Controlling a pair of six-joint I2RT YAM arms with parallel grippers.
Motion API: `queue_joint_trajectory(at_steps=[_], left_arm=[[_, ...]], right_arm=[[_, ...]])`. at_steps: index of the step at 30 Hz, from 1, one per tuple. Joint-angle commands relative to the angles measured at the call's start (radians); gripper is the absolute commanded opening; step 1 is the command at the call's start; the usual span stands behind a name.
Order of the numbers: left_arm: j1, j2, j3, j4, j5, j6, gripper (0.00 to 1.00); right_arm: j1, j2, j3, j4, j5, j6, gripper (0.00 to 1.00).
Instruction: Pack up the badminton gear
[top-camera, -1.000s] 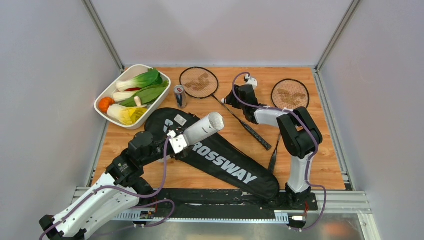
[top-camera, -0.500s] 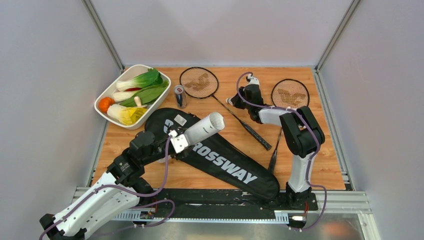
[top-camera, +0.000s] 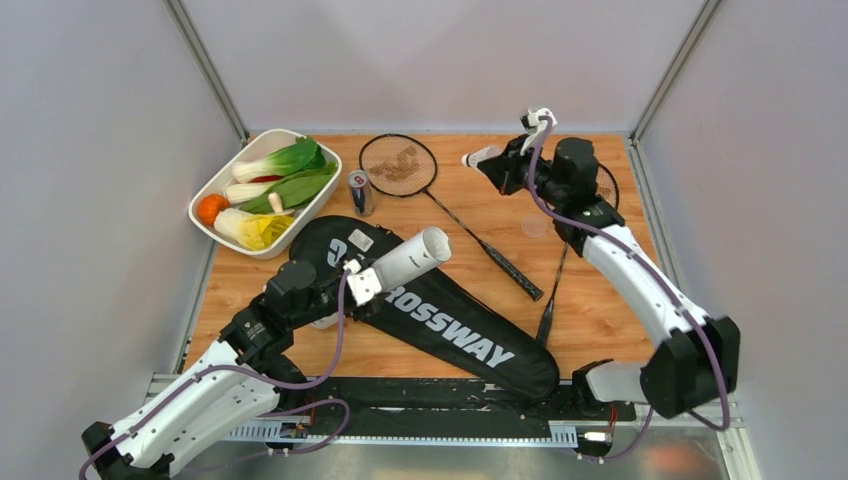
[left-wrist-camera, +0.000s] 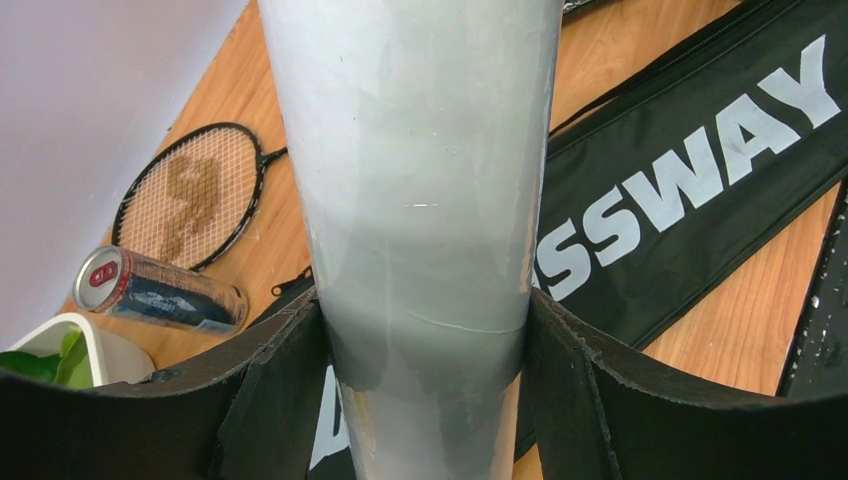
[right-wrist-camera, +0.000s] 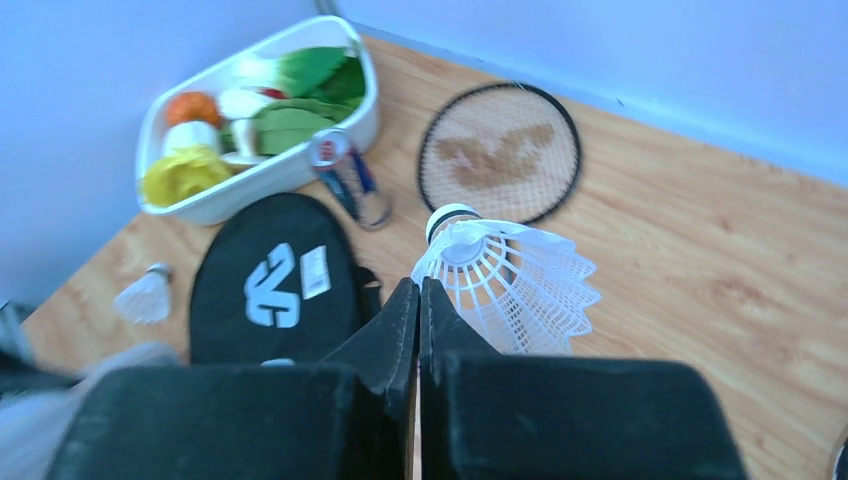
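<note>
My right gripper (right-wrist-camera: 419, 290) is shut on the skirt edge of a white shuttlecock (right-wrist-camera: 510, 280), held in the air over the back right of the table (top-camera: 480, 156). My left gripper (left-wrist-camera: 425, 310) is closed round the lower part of the white tube (top-camera: 410, 255), which tilts up over the black CROSSWAY bag (top-camera: 440, 310). One racket (top-camera: 398, 165) lies at the back centre. The other racket's shaft (top-camera: 553, 285) shows on the right, its head mostly hidden under my right arm. A second shuttlecock (right-wrist-camera: 145, 297) lies left of the bag.
A white tray (top-camera: 205, 195) of vegetables stands at the back left. A blue-silver drink can (top-camera: 359, 191) sits between the tray and the racket. Grey walls close the table on the left, back and right.
My right gripper closed on the shuttlecock near the table centre, then rose and swung toward the back right with it. The left arm and tube have barely moved.
</note>
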Motion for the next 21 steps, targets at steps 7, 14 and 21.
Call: queue_joint_trajectory(at_steps=[7,14,21], left_arm=[[0.001,0.011,0.006,0.056,-0.006,0.008,0.01],[0.001,0.026,0.012,0.05,0.005,0.003,0.01],[0.001,0.027,0.015,0.049,0.014,0.002,0.01]], right_arm=[[0.037,-0.333,0.055,-0.354,-0.357,-0.149,0.0],[0.158,-0.4,0.062,-0.47,-0.393,-0.196,0.0],[0.279,-0.366,0.072,-0.474,-0.376,-0.186,0.0]])
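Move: Back from the right hand, which already holds a shuttlecock, the tube's open mouth lies about 20 cm nearer the base, 10 cm left and 4 cm higher. Below that mouth, the black bag's middle is some 23 cm back, 11 cm left and 25 cm down from the right hand; the left racket's grip lies 14 cm back, 13 cm right and equally low. From the left hand the mouth is about 7 cm ahead, 12 cm right and 9 cm up. Drawing back about 21 cm with the shuttlecock still pinched, the right hand comes in to the tube's mouth, climbing some 9 cm at first, then dipping slightly as it eases left and slows. It swings about 35 degrees counter-clockwise throughout, so the closed fingers end up pointing mostly left. The left hand keeps the tube gripped and tilted, mouth raised. ##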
